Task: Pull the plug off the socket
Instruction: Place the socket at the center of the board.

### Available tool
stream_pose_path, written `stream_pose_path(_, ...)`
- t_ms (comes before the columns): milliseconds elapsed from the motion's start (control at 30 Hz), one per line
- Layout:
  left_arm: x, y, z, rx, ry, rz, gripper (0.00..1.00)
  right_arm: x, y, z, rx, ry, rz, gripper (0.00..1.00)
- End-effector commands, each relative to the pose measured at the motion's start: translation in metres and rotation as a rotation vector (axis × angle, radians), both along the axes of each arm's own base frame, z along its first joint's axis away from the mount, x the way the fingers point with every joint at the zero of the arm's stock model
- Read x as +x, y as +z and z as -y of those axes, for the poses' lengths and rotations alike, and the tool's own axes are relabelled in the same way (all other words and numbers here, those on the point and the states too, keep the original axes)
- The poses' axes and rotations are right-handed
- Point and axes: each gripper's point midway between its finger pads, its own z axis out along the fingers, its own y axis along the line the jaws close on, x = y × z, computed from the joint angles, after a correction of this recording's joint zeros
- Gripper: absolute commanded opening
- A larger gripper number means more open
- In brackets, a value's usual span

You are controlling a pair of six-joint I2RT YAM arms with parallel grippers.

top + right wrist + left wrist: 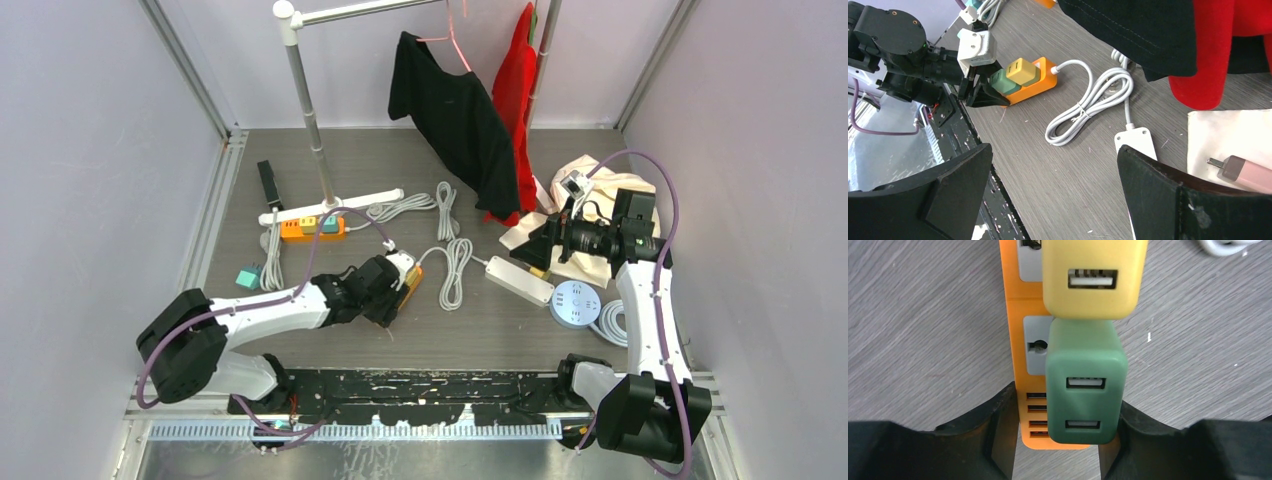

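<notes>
An orange socket strip lies flat on the table. A green plug stands in it near its end, with a yellow plug right beside it. My left gripper is shut on the strip's end. Its fingers press the strip's two sides, and the green plug rises between them. My right gripper hangs open over the table to the right, holding nothing.
A coiled white cable and a white power strip lie between the arms. A round white hub, a cloth and a pink charger sit right. A second orange strip, the rack pole and hanging shirts stand behind.
</notes>
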Motion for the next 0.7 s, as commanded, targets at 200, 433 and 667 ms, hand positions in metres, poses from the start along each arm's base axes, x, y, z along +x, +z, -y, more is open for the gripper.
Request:
stream_pose_path(200,-0.001,0.004,-0.009,0.124,0.104,-0.085,0.03,0.005,0.004,-0.001,0.013,0.008,0.030,1.00)
stream_pose_path(433,-0.005,0.005,0.015,0.026,0.030,-0.115,0.48,0.004,0.005,-0.001,0.013,0.009,0.035,1.00)
stream_pose_path(667,-0.007,0.028,0.027,-0.095,-0.028,-0.064,0.78,0.003,0.006,-0.002,0.014,0.013,0.039,1.00)
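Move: The left hand still holds the orange socket by its near end. The socket's middle lies about 3 cm ahead and 2 cm to the right of that hand, about 1 cm lower, with the yellow plug roughly 6 cm ahead and 4 cm right. The looped white cable is some 7 cm ahead and 12 cm right, and the white socket about 5 cm ahead and 24 cm right. From the idle right hand, the orange socket is about 22 cm left, 3 cm back and 20 cm below. The left fingers let go of the orange socket: they keep their pinch on its sides by the green plug while the hand eases left and then down, about 1 cm each, tipping under 10 degrees further downward to set it on the table. Then they spread by about half again, as the hand slides back right and a little back, just starting to lift. ##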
